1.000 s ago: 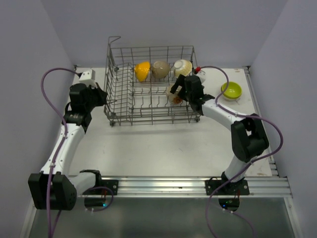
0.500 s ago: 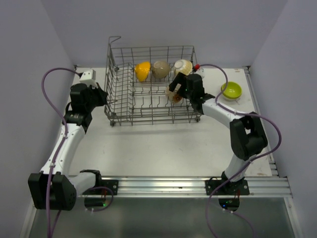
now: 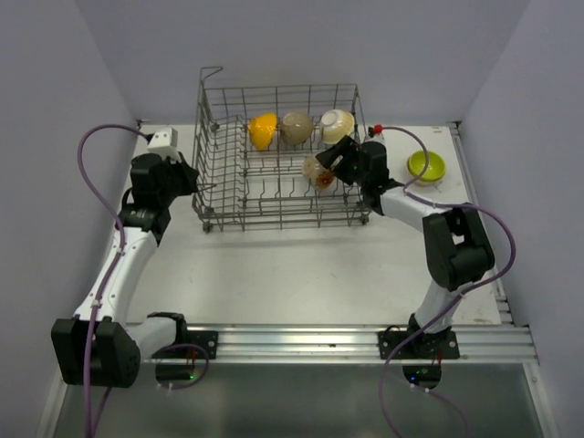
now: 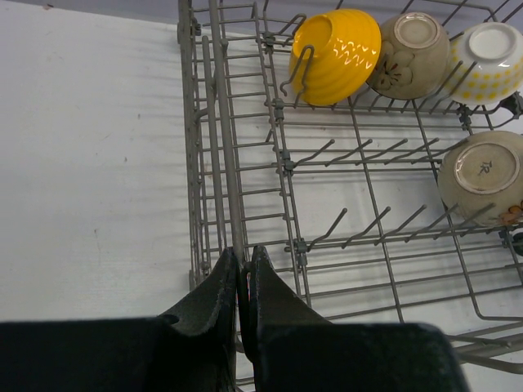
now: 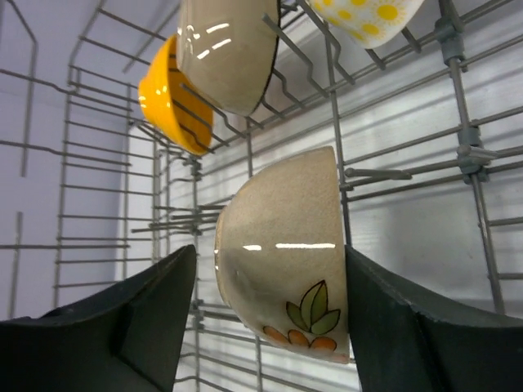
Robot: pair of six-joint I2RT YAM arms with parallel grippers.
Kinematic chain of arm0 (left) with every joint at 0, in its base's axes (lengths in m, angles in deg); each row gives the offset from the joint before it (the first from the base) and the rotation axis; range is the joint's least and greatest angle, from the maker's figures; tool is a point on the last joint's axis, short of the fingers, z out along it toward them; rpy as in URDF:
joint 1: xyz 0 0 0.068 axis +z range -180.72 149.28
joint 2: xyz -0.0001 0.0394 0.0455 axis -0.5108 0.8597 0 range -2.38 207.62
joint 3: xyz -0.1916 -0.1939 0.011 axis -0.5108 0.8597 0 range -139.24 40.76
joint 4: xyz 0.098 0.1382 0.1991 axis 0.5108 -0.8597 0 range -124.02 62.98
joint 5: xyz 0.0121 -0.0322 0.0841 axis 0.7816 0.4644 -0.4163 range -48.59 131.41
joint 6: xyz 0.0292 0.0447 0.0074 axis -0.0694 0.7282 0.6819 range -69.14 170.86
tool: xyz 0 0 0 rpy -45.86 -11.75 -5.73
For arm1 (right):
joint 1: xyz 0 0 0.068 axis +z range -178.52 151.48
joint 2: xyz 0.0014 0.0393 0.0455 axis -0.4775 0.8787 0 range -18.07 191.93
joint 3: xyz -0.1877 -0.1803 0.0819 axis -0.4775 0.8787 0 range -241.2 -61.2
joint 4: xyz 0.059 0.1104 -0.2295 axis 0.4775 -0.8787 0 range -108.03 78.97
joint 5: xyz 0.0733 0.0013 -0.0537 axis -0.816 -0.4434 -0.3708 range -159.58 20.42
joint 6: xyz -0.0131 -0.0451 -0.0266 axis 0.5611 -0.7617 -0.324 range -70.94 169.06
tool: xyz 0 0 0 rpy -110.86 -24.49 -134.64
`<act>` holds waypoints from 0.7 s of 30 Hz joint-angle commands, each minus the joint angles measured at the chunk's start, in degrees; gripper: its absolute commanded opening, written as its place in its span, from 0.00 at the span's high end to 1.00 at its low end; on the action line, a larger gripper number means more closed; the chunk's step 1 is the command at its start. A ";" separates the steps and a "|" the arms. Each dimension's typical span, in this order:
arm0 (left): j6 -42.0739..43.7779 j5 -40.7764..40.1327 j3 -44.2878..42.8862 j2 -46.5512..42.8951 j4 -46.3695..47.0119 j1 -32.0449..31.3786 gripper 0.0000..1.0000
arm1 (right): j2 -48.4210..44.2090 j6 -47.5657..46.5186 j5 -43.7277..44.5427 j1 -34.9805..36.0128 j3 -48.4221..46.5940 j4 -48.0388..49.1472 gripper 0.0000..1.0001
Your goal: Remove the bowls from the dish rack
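The dish rack (image 3: 274, 196) is a grey wire basket at the middle back of the table. Three bowls stand on edge along its far row: yellow (image 3: 262, 130), beige (image 3: 296, 127) and white with yellow dots (image 3: 336, 123). A tan bowl with a leaf pattern (image 5: 282, 245) stands on edge in the nearer right row. My right gripper (image 5: 270, 253) straddles it, open: one finger (image 5: 392, 318) touches the rim, the other stands off the base. My left gripper (image 4: 242, 255) is shut on the rack's left rim wire (image 4: 237, 163).
A lime green bowl (image 3: 426, 165) sits on the table to the right of the rack, by the table's right edge. The rack's tall grid sides and upright tines (image 4: 359, 151) surround the bowls. Purple cables loop off both arms.
My right wrist has turned and shifted slightly right, and its jaws have narrowed around the leaf-pattern bowl. The left arm and the rack have not moved.
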 commanded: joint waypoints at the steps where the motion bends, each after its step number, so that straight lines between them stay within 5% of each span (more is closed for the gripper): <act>1: 1.56 8.39 1.97 1.49 -2.41 -3.17 1.00 | 1.40 10.53 -13.95 0.39 1.03 14.53 0.29; 13: 1.56 8.04 1.97 1.67 -2.32 -3.17 1.00 | 7.81 21.60 -25.66 -1.98 -0.89 29.30 1.00; 21: 1.47 7.87 1.98 1.85 -2.41 -3.17 1.00 | 12.48 39.99 -29.44 -2.69 -5.55 50.41 1.00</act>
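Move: The flowered bowl, on its side in the rack, lies just off the right fingertips: level forward, some 3 cm to their left and about 4 cm below. The yellow-dotted white bowl stands about 8 cm ahead of this hand and 1 cm to its right, the grey-brown bowl as far ahead but 9 cm to the left, both some 4 cm lower. From the left hand, the flowered bowl lies about 30 cm right, 8 cm ahead and 11 cm below. The right fingers close on the flowered bowl's rim and pinch it, one inside and one outside, while the hand goes about 4 cm left and then rises, ending some 2.5 cm higher. The wrist rolls throughout by about 30 degrees, its left side rising, and swings a little counter-clockwise. The left gripper stays shut on the rack's left side rail. ##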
